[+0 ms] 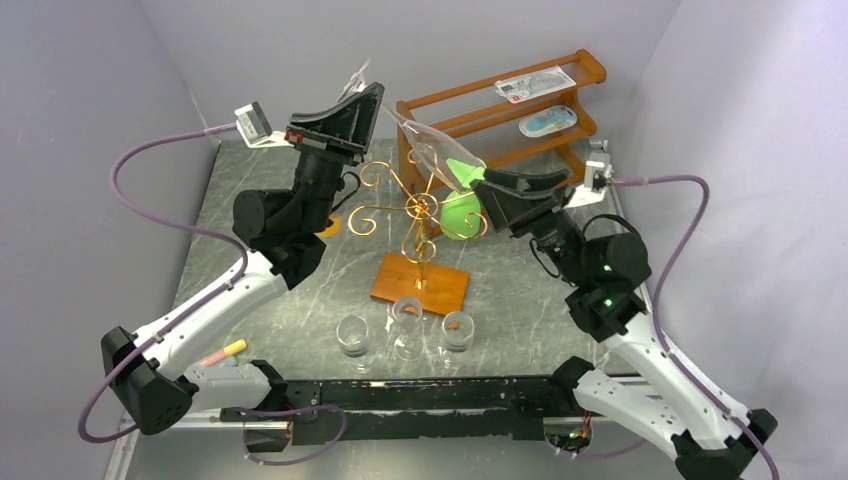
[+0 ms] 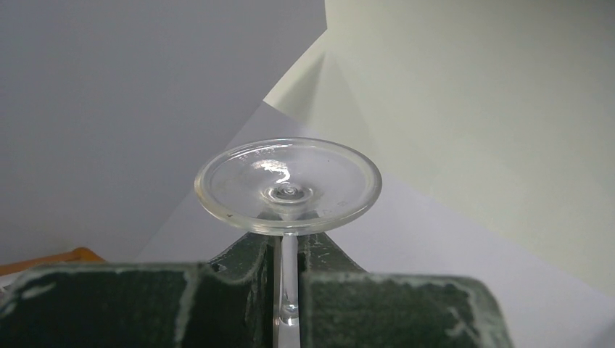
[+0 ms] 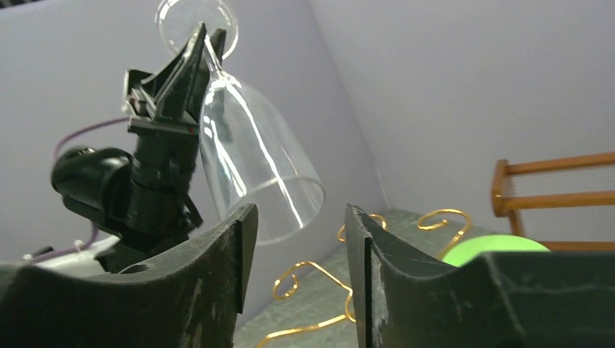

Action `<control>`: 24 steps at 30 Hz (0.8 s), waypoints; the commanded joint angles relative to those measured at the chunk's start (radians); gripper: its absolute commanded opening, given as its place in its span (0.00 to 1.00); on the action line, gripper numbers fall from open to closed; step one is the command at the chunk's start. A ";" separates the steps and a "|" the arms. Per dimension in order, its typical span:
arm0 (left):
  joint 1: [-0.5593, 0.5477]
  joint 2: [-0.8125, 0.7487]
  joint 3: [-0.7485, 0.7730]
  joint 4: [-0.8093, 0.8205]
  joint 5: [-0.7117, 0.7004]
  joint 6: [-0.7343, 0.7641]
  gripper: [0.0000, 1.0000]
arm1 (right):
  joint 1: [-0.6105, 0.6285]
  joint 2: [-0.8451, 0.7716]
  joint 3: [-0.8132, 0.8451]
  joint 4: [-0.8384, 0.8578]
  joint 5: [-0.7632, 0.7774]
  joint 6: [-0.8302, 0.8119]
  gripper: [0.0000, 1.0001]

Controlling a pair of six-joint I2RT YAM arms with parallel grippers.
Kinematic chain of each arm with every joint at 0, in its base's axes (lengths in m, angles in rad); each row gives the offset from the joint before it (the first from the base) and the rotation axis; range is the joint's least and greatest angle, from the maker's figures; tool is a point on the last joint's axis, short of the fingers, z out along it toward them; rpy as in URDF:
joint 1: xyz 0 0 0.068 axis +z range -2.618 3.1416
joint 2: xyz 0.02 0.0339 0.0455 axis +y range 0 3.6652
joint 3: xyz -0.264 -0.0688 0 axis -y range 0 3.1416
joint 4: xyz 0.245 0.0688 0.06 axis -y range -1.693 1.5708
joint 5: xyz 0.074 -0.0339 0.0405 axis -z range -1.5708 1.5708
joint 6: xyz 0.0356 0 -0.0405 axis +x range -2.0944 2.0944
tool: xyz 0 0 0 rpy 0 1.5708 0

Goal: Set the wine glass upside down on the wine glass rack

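Observation:
My left gripper (image 1: pixel 362 100) is raised over the back of the table and is shut on the stem of the clear wine glass (image 1: pixel 435 150). In the left wrist view the stem runs between the jaws of my left gripper (image 2: pixel 289 243), and the round foot of the wine glass (image 2: pixel 288 185) sits just beyond them. The bowl of the wine glass (image 3: pixel 254 159) slants down, rim lowest, above the wine glass rack (image 1: pixel 415 205), a gold wire tree on an orange-brown base. My right gripper (image 3: pixel 301 217) stands open just short of the rim, touching nothing, and appears beside the rack (image 1: pixel 492 198).
A green round object (image 1: pixel 460 215) sits by the rack's right arms. Three small clear glasses (image 1: pixel 407 325) stand in front of the rack's base. A brown wooden shelf (image 1: pixel 500 110) with packets is at the back right. A pink-and-yellow stick (image 1: pixel 225 352) lies near the left base.

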 commanded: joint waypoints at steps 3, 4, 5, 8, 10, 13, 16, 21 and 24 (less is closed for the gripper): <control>0.000 -0.025 0.118 -0.099 0.028 0.122 0.05 | 0.004 -0.151 -0.024 -0.244 0.052 -0.175 0.57; 0.000 -0.023 0.130 -0.110 0.037 0.130 0.05 | 0.004 -0.171 -0.021 -0.267 0.051 -0.194 0.59; 0.001 -0.022 0.141 -0.123 0.049 0.138 0.05 | 0.004 -0.188 -0.015 -0.290 0.047 -0.213 0.60; -0.001 -0.014 0.178 -0.164 0.111 0.168 0.05 | 0.005 -0.224 0.022 -0.347 0.030 -0.297 0.64; 0.000 -0.013 0.208 -0.210 0.160 0.185 0.05 | 0.004 -0.237 0.075 -0.418 0.053 -0.376 0.67; 0.000 -0.010 0.264 -0.302 0.278 0.210 0.05 | 0.005 -0.240 0.162 -0.512 0.102 -0.444 0.74; 0.000 0.001 0.303 -0.338 0.428 0.220 0.05 | 0.004 -0.232 0.229 -0.543 0.075 -0.452 0.81; -0.001 0.078 0.382 -0.308 0.771 0.203 0.05 | 0.004 -0.183 0.314 -0.583 -0.078 -0.405 0.84; -0.002 0.120 0.397 -0.282 0.862 0.149 0.05 | 0.004 -0.134 0.366 -0.603 -0.178 -0.372 0.83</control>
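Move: The left hand holds the clear wine glass by its stem, for the gold rack. The rack's centre ring lies about 6 cm ahead, 5 cm right and 26 cm below that hand. The green glass hangs from it some 5 cm farther out and 7 cm right of the ring; the middle clear glass stands about 14 cm nearer than the ring and 4 cm left. From the right hand the ring is roughly 10 cm ahead, 8 cm left, 14 cm below. Still pinching the stem close under the foot, the left hand first rises, then draws back about 8 cm while swinging right and climbing some 5 cm each; its wrist turns nearly 40 degrees, the upward-slanting fingers going from forward to rightward. The right hand, already off the bowl, opens wide and backs off towards its base and right, about 7 cm each way, lifting late. ##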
